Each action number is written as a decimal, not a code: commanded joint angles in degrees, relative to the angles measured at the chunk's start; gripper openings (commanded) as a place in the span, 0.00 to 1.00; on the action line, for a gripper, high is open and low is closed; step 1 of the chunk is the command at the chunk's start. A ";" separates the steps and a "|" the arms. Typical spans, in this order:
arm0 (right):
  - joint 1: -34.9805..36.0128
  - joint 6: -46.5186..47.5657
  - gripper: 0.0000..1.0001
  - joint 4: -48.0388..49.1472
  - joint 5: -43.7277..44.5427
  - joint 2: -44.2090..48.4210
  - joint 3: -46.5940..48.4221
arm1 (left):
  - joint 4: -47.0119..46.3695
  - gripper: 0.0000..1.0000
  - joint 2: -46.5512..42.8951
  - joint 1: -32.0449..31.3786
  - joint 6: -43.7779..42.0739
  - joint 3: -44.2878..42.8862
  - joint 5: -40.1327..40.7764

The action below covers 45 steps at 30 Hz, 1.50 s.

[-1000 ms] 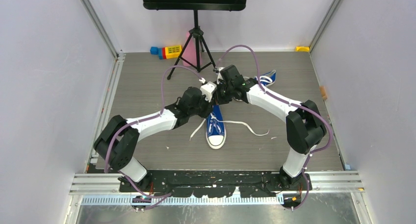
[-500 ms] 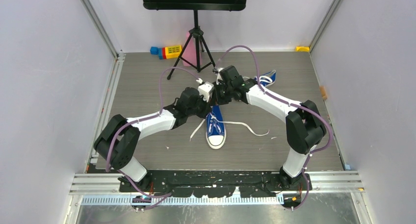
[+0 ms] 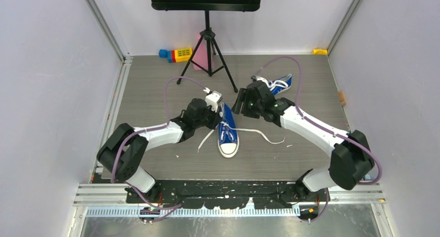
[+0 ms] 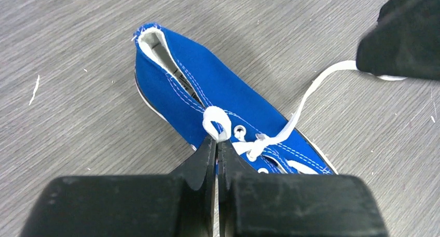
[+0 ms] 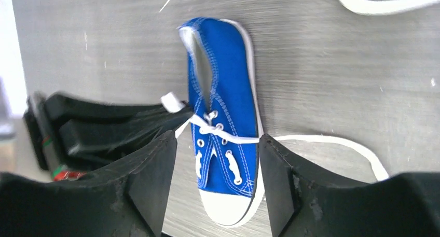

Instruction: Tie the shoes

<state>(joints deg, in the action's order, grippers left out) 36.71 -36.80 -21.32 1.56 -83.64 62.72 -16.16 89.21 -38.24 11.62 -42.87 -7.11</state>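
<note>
One blue shoe (image 3: 228,133) lies mid-floor with its white toe cap toward the arm bases. My left gripper (image 4: 218,139) is shut on a small loop of its white lace (image 4: 216,124) beside the top eyelets. In the top view the left gripper (image 3: 218,112) sits at the shoe's heel end. The other lace end (image 3: 262,133) trails right across the floor. My right gripper (image 5: 217,143) hangs open above that shoe (image 5: 228,117), holding nothing. The second shoe (image 3: 280,83) lies behind the right arm, partly hidden.
A black tripod stand (image 3: 207,45) rises at the back centre, with coloured toy blocks (image 3: 176,54) beside its legs. A yellow object (image 3: 320,51) sits in the back right corner. White walls close in left and right.
The right gripper has opened and drawn back to the right, away from the left one. The left gripper has shut on the lace loop and stayed at the shoe.
</note>
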 commanded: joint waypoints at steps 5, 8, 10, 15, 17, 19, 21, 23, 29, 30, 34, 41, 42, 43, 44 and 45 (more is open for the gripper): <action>1.04 -41.02 0.66 -2.74 18.64 5.66 -10.56 | -12.12 0.00 -2.69 0.27 0.06 3.15 -0.06; 2.61 -48.98 0.65 -3.94 19.26 3.39 -10.82 | -14.33 0.00 -2.64 0.26 0.14 4.02 -0.98; 3.52 -52.77 0.64 -4.55 18.90 1.69 -10.79 | -15.61 0.00 -2.81 0.23 0.14 4.77 -1.64; 5.00 -62.35 0.60 -2.75 19.59 0.29 -13.24 | -15.81 0.00 -3.86 0.22 0.16 5.28 -2.59; 5.04 -63.71 0.60 -2.91 20.26 -0.38 -13.22 | -15.21 0.00 -4.42 0.22 0.14 5.27 -2.73; 5.04 -64.45 0.59 -2.93 20.60 -1.49 -12.74 | -14.36 0.00 -4.93 0.21 0.16 5.26 -2.73; 4.98 -65.00 0.58 -2.73 19.93 -3.04 -12.10 | -13.95 0.00 -5.37 0.26 0.24 5.26 -2.85; 5.31 -65.51 0.55 -2.05 19.01 -4.26 -11.72 | -13.70 0.00 -5.51 0.27 0.25 5.26 -3.08; 5.83 -67.35 0.54 -0.37 19.35 -7.15 -11.82 | -12.96 0.00 -6.17 0.19 0.25 5.26 -3.58; 5.83 -67.31 0.54 -0.04 19.29 -7.83 -11.55 | -12.80 0.00 -6.11 0.16 0.25 5.26 -3.67; 5.75 -67.31 0.39 0.53 19.00 -10.09 -10.84 | -11.60 0.00 -5.83 0.17 0.18 5.00 -3.72; 3.31 -62.62 0.00 -1.79 23.82 -6.35 -12.67 | -3.27 0.00 -4.92 0.19 1.76 3.50 -0.98; 2.77 -61.16 0.00 -2.02 24.22 -5.90 -12.89 | -2.48 0.00 -4.56 0.22 1.89 3.43 -0.47; 2.14 -59.57 0.00 -2.10 24.46 -5.43 -13.15 | -1.59 0.00 -4.15 0.16 1.92 3.00 0.10; 1.53 -58.03 0.00 -2.22 24.52 -4.89 -13.46 | -0.36 0.00 -3.77 0.21 1.86 2.44 0.69; 0.88 -56.76 0.00 -2.53 24.70 -4.38 -13.94 | 1.19 0.00 -3.32 0.21 1.83 1.85 1.37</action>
<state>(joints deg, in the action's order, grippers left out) 39.68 -99.07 -22.37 21.06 -91.77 49.78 -19.53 85.14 -38.24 12.93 -37.91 -8.64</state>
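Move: The right lace, where it crosses the edge of the near shoe, lies about 13 cm below the open right hand, 3 cm back and 2 cm right. From that hand, the shoe's knot is 3 cm left and 1 cm back, 11 cm down, and the other shoe about 10 cm ahead and 13 cm right. From the left hand, holding the loop, that lace is some 6 cm right, 2 cm back, 6 cm down. The right hand drops about 12 cm, turning clockwise, and pinches the right lace; the left keeps the loop. ##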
